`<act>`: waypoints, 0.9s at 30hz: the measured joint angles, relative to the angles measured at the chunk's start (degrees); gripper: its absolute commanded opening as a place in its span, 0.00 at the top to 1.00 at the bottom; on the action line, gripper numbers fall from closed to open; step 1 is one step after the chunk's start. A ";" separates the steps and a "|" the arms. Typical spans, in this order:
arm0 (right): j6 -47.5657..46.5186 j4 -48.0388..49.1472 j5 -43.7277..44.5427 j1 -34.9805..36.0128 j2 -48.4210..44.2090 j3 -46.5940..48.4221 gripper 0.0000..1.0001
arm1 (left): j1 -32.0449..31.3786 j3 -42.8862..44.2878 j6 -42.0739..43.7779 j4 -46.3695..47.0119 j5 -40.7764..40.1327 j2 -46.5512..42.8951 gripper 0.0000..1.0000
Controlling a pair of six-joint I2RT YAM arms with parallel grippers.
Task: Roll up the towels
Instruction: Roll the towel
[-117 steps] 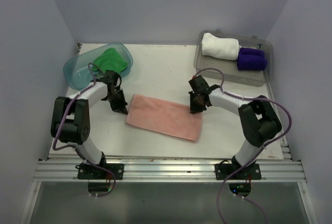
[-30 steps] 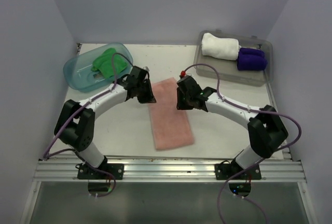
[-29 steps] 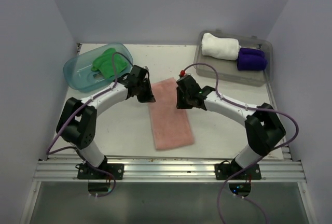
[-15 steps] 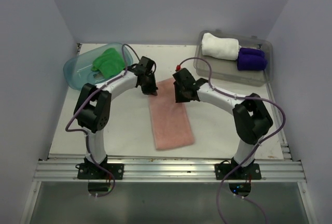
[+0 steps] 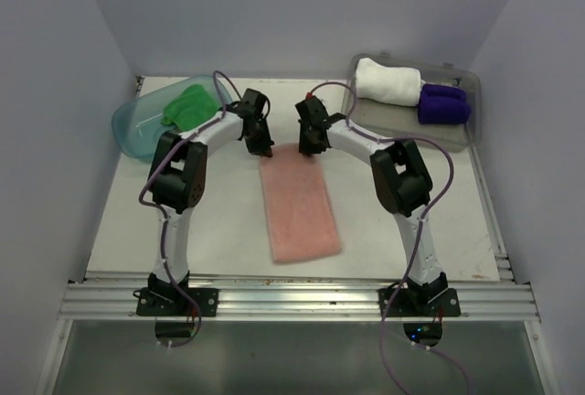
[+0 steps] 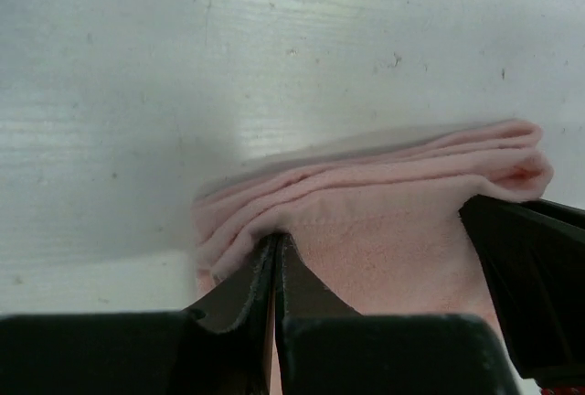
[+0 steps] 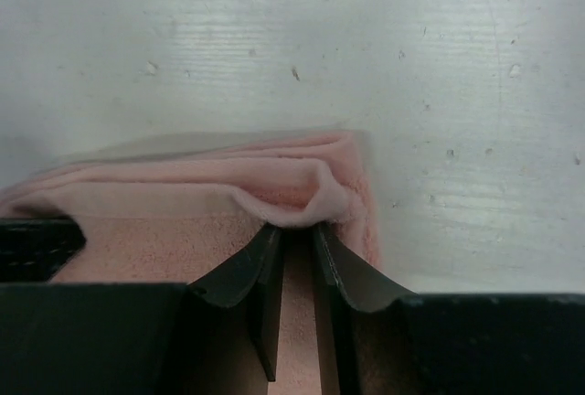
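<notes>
The salmon pink towel (image 5: pixel 300 208) lies flat and lengthwise in the middle of the table, its far short edge folded up in layers (image 6: pixel 393 221). My left gripper (image 5: pixel 266 149) is shut on that edge's left corner (image 6: pixel 276 238). At the right corner, my right gripper (image 5: pixel 312 145) has its jaws nearly together, with the tips against the pink cloth (image 7: pixel 164 230). The green towel (image 5: pixel 192 102) sits crumpled in the teal tub. The white towel (image 5: pixel 388 80) and the purple towel (image 5: pixel 443 102) lie rolled in the clear tray.
The teal tub (image 5: pixel 137 130) stands at the far left and the clear tray (image 5: pixel 411 130) at the far right. Both arms reach far out, their elbows over the table on either side of the pink towel. The metal rail (image 5: pixel 292 299) runs along the near edge.
The pink towel, crosswise a few seconds ago, now lies lengthwise. Over the last second both grippers moved toward the far side along its far edge, and the right jaws widened.
</notes>
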 measured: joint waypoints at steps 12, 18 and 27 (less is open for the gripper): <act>3.61 -0.72 -0.28 -0.98 1.20 1.88 0.72 | 2.73 7.93 0.52 -1.46 4.76 5.35 0.88; 2.64 -0.72 -1.64 -0.92 -8.52 -5.75 0.59 | 2.51 5.75 1.31 -2.03 3.98 -0.50 0.75; 1.92 1.99 -1.66 3.58 -38.32 -24.94 0.57 | -1.09 -7.23 1.92 -1.66 1.53 -25.07 0.72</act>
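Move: At the far corners of the pink towel, the left hand is already pinching the left one and the right hand has its fingertips at the right one. The towel's middle lies some 14 cm back and 8 cm right of the left hand; from the right hand, about 14 cm back and 1 cm left. The green towel in the blue basket is roughly 19 cm left and 13 cm ahead of the left hand; the grey bin's middle is 27 cm right and 15 cm ahead of the right hand. Dragging the towel's far left corner on forward by about 3 cm with the left hand, while the right creeps only about 1 cm forward at its own corner. Then both open partway, let go of the cloth and climb some 15 cm, drawing back towards the near end as the wrists tip the fingers outward; the right hand retreats farther and slightly right. ##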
